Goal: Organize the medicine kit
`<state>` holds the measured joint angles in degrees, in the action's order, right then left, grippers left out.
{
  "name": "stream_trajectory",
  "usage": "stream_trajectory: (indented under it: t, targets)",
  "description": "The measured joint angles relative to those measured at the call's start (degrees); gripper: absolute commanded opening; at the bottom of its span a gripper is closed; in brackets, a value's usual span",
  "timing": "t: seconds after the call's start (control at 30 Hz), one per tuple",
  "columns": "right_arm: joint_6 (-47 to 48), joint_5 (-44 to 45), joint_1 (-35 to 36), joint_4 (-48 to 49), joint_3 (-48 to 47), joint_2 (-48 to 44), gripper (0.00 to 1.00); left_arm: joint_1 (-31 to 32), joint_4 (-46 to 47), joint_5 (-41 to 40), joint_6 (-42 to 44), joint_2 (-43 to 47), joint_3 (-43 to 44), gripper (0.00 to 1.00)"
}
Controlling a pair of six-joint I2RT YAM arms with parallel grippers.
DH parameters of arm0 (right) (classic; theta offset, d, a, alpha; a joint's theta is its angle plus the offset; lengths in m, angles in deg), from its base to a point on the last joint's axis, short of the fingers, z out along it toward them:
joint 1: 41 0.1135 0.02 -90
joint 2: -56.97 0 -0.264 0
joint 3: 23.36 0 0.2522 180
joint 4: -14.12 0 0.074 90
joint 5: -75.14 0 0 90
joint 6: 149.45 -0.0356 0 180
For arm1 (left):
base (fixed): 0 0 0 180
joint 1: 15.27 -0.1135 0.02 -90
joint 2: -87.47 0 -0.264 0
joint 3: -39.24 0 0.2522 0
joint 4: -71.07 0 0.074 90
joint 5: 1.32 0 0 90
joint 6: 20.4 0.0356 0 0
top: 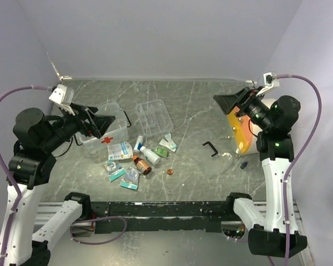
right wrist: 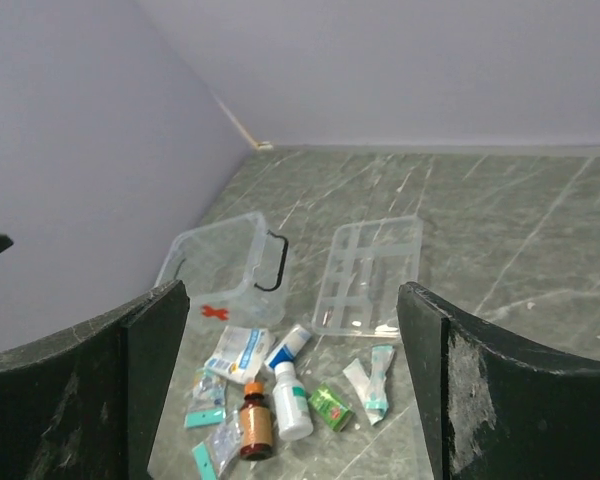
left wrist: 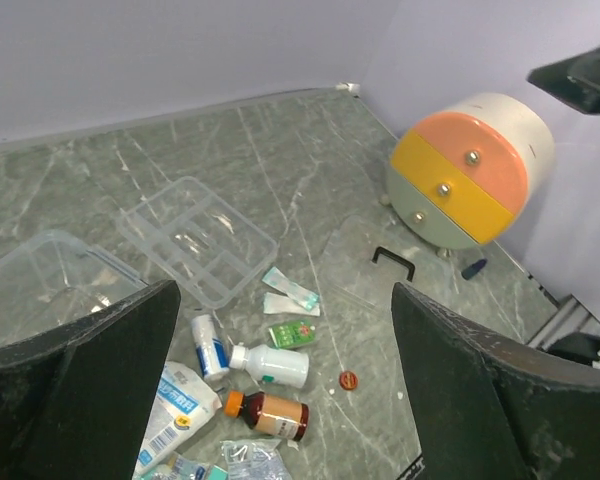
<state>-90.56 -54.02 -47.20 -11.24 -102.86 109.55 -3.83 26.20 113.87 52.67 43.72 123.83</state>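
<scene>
The medicine kit's clear box with its red cross lies at the left, seen also as the box. Its clear divided tray lies beside it, apart. In front lie a white bottle, a brown bottle, a blue-white tube, a green box, sachets, a packet and a red cap. My left gripper hovers open above the box. My right gripper hangs open high at the right. Both hold nothing.
A big cream cylinder with an orange and yellow face stands at the right, under the right arm. A black handle on a clear lid lies left of it, with a small blue thing near. Walls close the back and both sides.
</scene>
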Motion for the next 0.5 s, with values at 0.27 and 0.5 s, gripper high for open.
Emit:
stream_trajectory:
  t: [0.27, 0.5]
  targets:
    - [2.95, -5.22, 3.3, 0.26, 1.57, 2.54, 0.86, 2.08, 2.32, 6.49, -0.02, 2.54, -5.44, 1.0]
    - [11.63, 1.18, 18.86, -7.21, 0.39, 7.39, 0.8, 5.49, 2.38, 10.01, -0.28, 1.38, -8.22, 0.97]
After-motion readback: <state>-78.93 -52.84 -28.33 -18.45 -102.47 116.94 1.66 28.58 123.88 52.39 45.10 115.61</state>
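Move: The brown bottle lies about 10 cm to the right of my left hand, roughly level with it fore and aft and some 40 cm below. Near it, the white bottle is 4 cm ahead and 13 cm right, and the bagged item with the teal label 6 cm back and 5 cm right. From my right hand the white sachets lie about 4 cm ahead, 16 cm left and 40 cm down; the green pack is level and 19 cm left, the divided tray 15 cm ahead and 22 cm left. I bring both empty, open hands down and inward, high above the table. My right hand sweeps about 9 cm left and sinks 7 cm towards the white sachets, gathering speed and turning some 20 degrees counter-clockwise with a slight roll. My left hand goes about 4 cm right and as far down, easing back 3 cm, towards the brown bottle, turning 15 degrees clockwise. ##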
